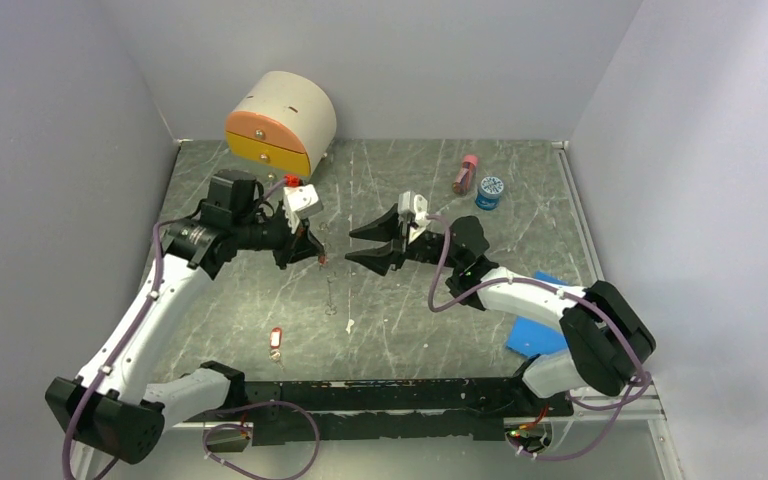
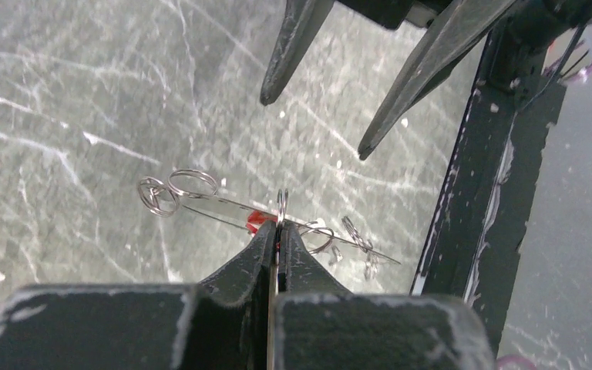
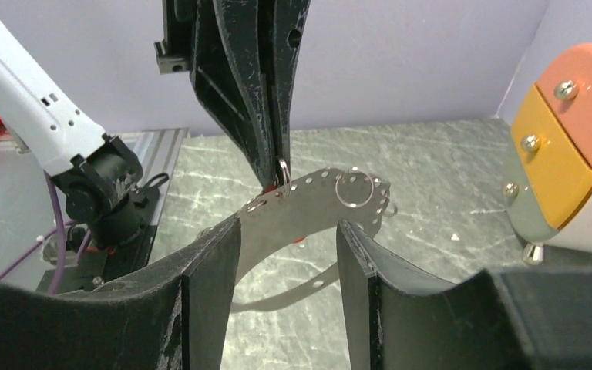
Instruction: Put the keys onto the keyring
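Observation:
The keyring (image 3: 308, 206) shows as a thin curved metal band with small holes and split rings, hanging above the table. Seen edge-on, the keyring (image 2: 223, 206) is a thin line. My left gripper (image 2: 279, 225) is shut on a small ring and thin metal at the band's edge, with a bit of red beside its tips. That gripper (image 3: 276, 173) comes down from above; overhead, the left gripper (image 1: 307, 247) is mid-table. My right gripper (image 3: 287, 227) is open, facing the band's end, holding nothing. Its tips (image 1: 352, 247) point left. One red-tagged key (image 1: 276, 341) lies near the front.
A round beige box with orange drawers (image 1: 280, 122) stands at the back left. A pink bottle (image 1: 465, 175) and a blue-lidded jar (image 1: 490, 192) stand at the back right. A blue pad (image 1: 540, 322) lies under the right arm. A small white bit (image 1: 348, 325) lies mid-table.

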Controlling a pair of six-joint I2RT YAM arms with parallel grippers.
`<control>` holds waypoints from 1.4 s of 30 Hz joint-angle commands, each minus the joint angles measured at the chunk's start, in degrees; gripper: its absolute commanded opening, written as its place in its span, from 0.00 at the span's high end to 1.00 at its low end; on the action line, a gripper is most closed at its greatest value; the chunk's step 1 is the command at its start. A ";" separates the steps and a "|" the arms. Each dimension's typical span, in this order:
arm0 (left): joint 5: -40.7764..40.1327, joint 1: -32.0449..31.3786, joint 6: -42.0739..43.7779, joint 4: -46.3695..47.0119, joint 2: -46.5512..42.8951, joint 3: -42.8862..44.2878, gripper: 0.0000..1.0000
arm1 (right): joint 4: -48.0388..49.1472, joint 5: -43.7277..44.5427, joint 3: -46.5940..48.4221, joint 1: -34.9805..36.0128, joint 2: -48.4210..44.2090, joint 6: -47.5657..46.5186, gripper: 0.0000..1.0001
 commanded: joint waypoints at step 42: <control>-11.42 -9.09 5.90 -13.16 5.88 10.54 0.93 | 10.56 -11.15 8.04 3.61 13.80 6.33 1.00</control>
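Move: Some 5 cm to the right hand's left, about 1 cm nearer the base and level with it, the loop of a small wire ring stands out of the left hand's closed fingertips, about 1 cm to that hand's right. The holed metal plate hangs about 4 cm lower, its middle 2 cm back and 6 cm left of the right hand. From the left hand, the red tag on the table lies roughly 12 cm back, 10 cm left and 25 cm below. Swinging left about 4 cm while sinking 3 cm and drawing back 2 cm, the right hand brings its half-open fingers to the wire ring, turning some 15 degrees counter-clockwise, then shuts them and pinches the loop against the left fingertips. The left hand keeps its pinch as it sinks about 3 cm, eases slightly back and rolls its left side up. ##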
